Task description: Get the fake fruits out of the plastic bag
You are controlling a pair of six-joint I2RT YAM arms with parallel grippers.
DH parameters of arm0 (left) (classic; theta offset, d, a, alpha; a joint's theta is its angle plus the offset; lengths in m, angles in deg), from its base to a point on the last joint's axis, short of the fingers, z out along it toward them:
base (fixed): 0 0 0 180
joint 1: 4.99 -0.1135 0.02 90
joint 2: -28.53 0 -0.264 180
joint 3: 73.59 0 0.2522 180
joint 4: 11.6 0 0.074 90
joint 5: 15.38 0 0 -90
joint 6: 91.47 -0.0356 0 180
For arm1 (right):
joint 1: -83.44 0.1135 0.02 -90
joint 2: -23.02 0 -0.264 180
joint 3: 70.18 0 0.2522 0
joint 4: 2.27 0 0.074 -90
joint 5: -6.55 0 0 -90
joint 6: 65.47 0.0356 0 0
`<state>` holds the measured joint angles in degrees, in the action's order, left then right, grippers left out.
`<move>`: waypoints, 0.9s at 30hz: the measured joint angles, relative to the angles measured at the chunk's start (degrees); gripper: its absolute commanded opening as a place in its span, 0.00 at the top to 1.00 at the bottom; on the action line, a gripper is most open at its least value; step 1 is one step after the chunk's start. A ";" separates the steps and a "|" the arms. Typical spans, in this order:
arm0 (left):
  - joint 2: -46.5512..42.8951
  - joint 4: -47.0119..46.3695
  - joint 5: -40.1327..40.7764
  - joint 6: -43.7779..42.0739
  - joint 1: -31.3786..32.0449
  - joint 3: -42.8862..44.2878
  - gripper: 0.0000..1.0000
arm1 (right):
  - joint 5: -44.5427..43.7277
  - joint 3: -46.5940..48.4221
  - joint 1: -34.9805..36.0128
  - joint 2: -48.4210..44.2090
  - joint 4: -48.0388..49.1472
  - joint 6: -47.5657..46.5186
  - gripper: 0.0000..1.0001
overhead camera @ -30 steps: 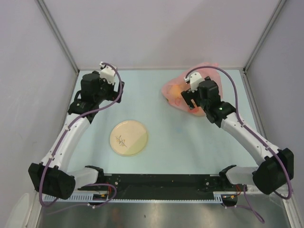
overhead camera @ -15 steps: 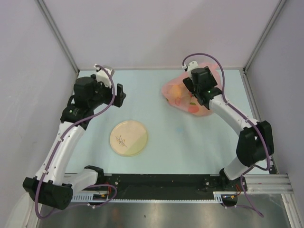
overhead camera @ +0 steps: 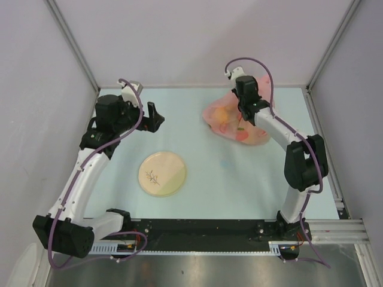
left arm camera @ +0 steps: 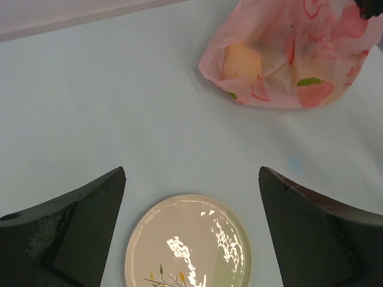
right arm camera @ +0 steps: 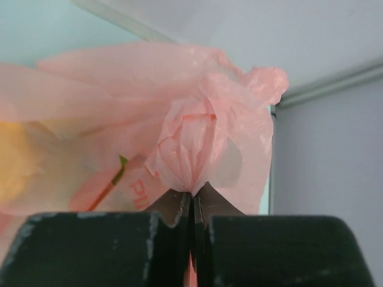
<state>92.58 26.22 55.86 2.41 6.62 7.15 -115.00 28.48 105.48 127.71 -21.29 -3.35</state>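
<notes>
The pink plastic bag (overhead camera: pixel 233 122) lies at the far right of the table, with yellow and red fake fruits (overhead camera: pixel 221 115) showing dimly through it. My right gripper (overhead camera: pixel 244 109) is shut on a bunched fold of the bag (right arm camera: pixel 191 149), its jaws pressed together on the plastic. In the left wrist view the bag (left arm camera: pixel 287 57) shows a yellow fruit (left arm camera: pixel 242 60) inside. My left gripper (overhead camera: pixel 154 116) is open and empty, held above the table left of the bag, with the cream plate (left arm camera: pixel 188 242) between its fingers (left arm camera: pixel 78 227) in view.
The round cream plate (overhead camera: pixel 162 173) with a sprig drawing sits left of centre. Grey walls enclose the table at the back and sides; the bag lies close to the back right corner.
My right gripper moved toward the back over the bag and now pinches its fold. My left gripper swung a little to the right and stayed open.
</notes>
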 measured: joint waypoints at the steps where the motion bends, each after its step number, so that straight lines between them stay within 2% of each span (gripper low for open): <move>1: 0.55 -0.13 0.04 0.28 0.00 -0.11 0.02 | 1.25 1.92 0.68 0.00 -1.77 0.72 1.00; 5: 1.77 -0.24 0.68 1.16 -0.02 -0.24 0.02 | 7.26 10.12 6.38 -1.03 -7.04 4.13 1.00; 11: 1.79 -0.94 2.69 1.79 -0.07 -0.26 0.02 | 16.06 11.54 22.34 -8.87 -9.99 5.35 1.00; 13: 1.79 -1.01 2.97 1.77 -0.09 -0.26 0.01 | 18.21 11.50 25.42 -11.26 -10.73 5.44 1.00; 16: 1.77 -1.11 3.15 1.73 -0.09 -0.26 0.00 | 19.02 7.69 24.87 -16.26 -10.78 6.47 1.00; 20: 1.79 -1.38 2.99 1.68 -0.09 -0.26 0.00 | 19.06 -2.27 19.17 -23.65 -13.64 9.20 1.00; 23: 2.34 -1.79 1.77 1.62 0.04 0.26 0.00 | 19.45 -8.26 15.58 -25.88 -16.48 11.45 1.00; 27: 5.99 -3.91 1.42 1.07 1.29 4.55 0.00 | 21.16 -12.15 15.13 -26.16 -19.67 13.14 1.00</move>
<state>98.57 22.30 57.28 3.48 7.91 11.69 -93.85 16.33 120.61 101.54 -40.96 9.78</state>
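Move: The right hand already has a gathered corner of the pink bag pinched, with the loaded bag some 4 cm back and 17 cm below it. The plate, the side it swings to, lies about 25 cm back, 32 cm left and 21 cm below; the orange fruit inside the bag is about 7 cm left, 2 cm back and 16 cm down. From the left hand, the bag lies about 15 cm ahead, 35 cm right, 25 cm below. Still pinching the bag's corner, the right hand sweeps it fast some 23 cm left and 15 cm back while rising about 15 cm, turning some 40 degrees counter-clockwise. It then swings about 12 cm back to the right and sinks about 12 cm, fingers shut, while the wide-open left hand ends by easing about 2 cm forward. ##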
